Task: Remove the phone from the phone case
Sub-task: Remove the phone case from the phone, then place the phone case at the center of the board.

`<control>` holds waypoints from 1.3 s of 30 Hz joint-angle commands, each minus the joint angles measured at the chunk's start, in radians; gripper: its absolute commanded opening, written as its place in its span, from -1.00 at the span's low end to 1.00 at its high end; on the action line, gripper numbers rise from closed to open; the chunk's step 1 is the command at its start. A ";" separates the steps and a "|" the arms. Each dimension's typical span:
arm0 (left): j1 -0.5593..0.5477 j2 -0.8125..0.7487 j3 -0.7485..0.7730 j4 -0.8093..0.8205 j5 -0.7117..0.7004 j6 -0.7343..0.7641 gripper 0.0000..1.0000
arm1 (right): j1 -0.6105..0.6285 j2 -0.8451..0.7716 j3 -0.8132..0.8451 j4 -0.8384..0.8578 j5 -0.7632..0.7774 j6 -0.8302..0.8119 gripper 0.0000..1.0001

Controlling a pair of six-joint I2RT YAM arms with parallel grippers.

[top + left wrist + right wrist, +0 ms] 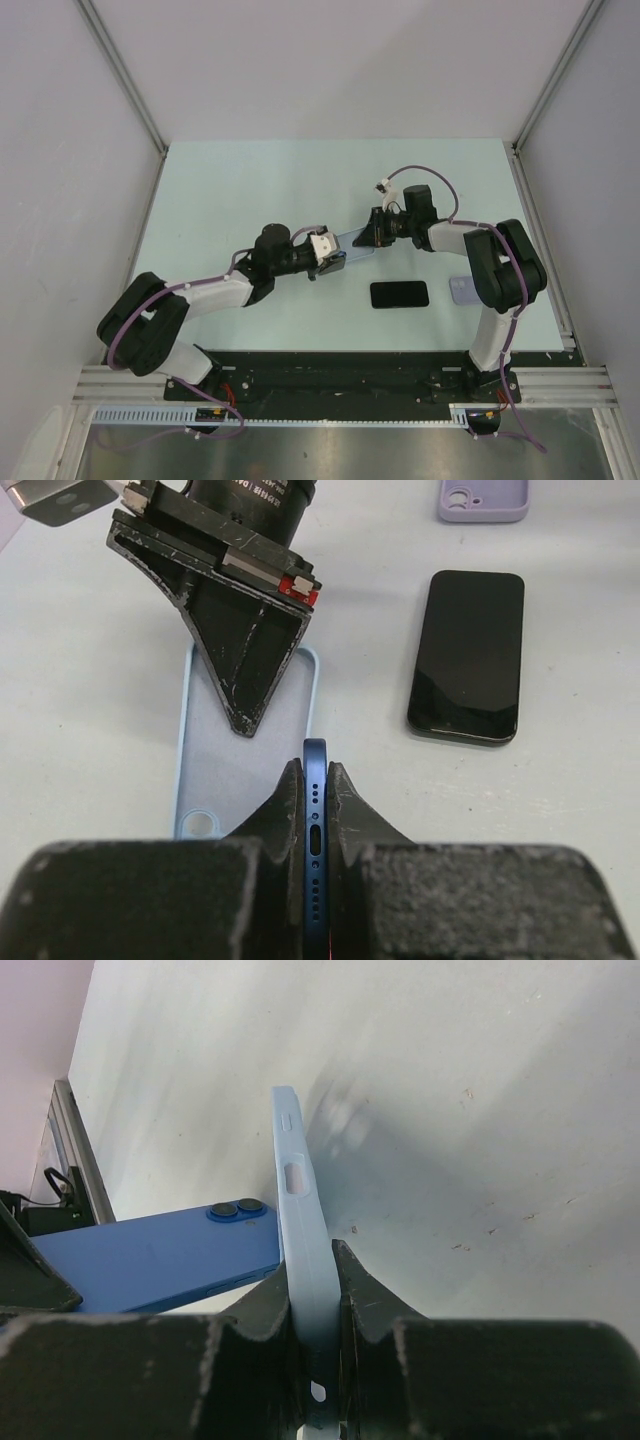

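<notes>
The blue phone stands on edge, its port end facing the left wrist camera, with my left gripper shut on it. The light blue phone case lies beyond it with its inside bare and its camera hole showing. My right gripper is shut on the case, which the right wrist view shows edge-on. The phone's back and its two lenses show to the left of the case, touching its side. From above, both grippers meet at mid-table above the surface.
A black phone lies screen up on the table near the front. A purple case lies right of it, beside the right arm. Metal frame rails run along both sides of the table.
</notes>
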 commanded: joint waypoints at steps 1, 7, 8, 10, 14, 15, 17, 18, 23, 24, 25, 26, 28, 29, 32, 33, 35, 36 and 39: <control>0.007 -0.012 0.003 0.040 0.070 0.000 -0.99 | -0.001 -0.023 0.030 0.017 0.023 -0.026 -1.00; 0.030 -0.064 -0.014 0.020 0.195 0.014 -0.99 | -0.050 -0.058 0.030 0.021 0.045 -0.015 -1.00; 0.030 -0.065 -0.014 0.019 0.199 0.014 -0.99 | -0.058 -0.062 0.030 0.022 0.046 -0.015 -1.00; 0.030 -0.067 -0.013 0.014 0.212 0.013 -0.99 | -0.087 -0.068 0.030 0.024 0.053 -0.010 -1.00; 0.029 -0.053 -0.008 0.013 0.209 0.007 -1.00 | -0.146 -0.085 0.030 0.021 0.082 0.003 -1.00; 0.030 -0.050 -0.008 0.014 0.213 0.002 -0.99 | -0.158 -0.088 0.030 0.024 0.086 0.013 -1.00; 0.030 -0.042 -0.007 0.013 0.213 0.002 -0.99 | -0.195 -0.094 0.030 0.027 0.106 0.017 -1.00; 0.030 -0.042 -0.005 0.013 0.215 -0.001 -0.99 | -0.207 -0.095 0.030 0.028 0.114 0.016 -1.00; 0.030 -0.038 -0.002 0.014 0.212 -0.006 -0.99 | -0.279 -0.108 0.012 0.057 0.230 0.037 -1.00; 0.030 -0.039 -0.003 0.014 0.210 -0.006 -0.99 | -0.290 -0.114 -0.008 0.073 0.247 0.051 -1.00; 0.030 -0.038 -0.003 0.014 0.209 -0.006 -0.99 | -0.302 -0.115 -0.017 0.095 0.264 0.071 -1.00; 0.030 -0.039 -0.003 0.014 0.209 -0.006 -0.99 | -0.320 -0.118 -0.025 0.103 0.292 0.076 -1.00; 0.030 -0.039 -0.003 0.013 0.207 -0.007 -0.99 | -0.354 -0.120 -0.034 0.110 0.318 0.094 -1.00; 0.030 -0.038 -0.003 0.014 0.206 -0.006 -0.99 | -0.385 -0.121 -0.034 0.110 0.347 0.102 -1.00; 0.030 -0.033 -0.003 0.013 0.206 -0.006 -0.99 | -0.451 -0.123 -0.034 0.105 0.408 0.155 -1.00; 0.030 -0.032 -0.002 0.013 0.204 -0.006 -0.99 | -0.466 -0.127 -0.034 0.106 0.421 0.168 -1.00; 0.030 -0.032 -0.002 0.014 0.207 -0.006 -0.99 | -0.495 -0.131 -0.034 0.108 0.465 0.195 -1.00; 0.030 -0.029 -0.002 0.013 0.207 -0.006 -0.99 | -0.515 -0.134 -0.034 0.110 0.480 0.200 -1.00; 0.029 -0.029 -0.002 0.013 0.209 -0.006 -0.99 | -0.547 -0.134 -0.034 0.139 0.543 0.223 -1.00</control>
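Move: The light-blue case is already off the blue phone. I carry the case in my right hand towards clear table about 11 cm ahead and 26 cm to the right, some 6 cm lower. From that hand, the black phone lies about 12 cm back and 8 cm right, and the purple case 12 cm back and 29 cm right, both on the table. My left hand holds the blue phone; the light-blue case is about 6 cm ahead and 6 cm right of it, a little lower. Keeping its pinch on the light-blue case, my right hand sweeps away from the blue phone, about 26 cm right and 11 cm forward, rising only slightly. It passes beyond the black phone, turns some 50 degrees clockwise, and is still travelling at the end. My left hand eases about 2.5 cm back with the blue phone held fast, then stays. ##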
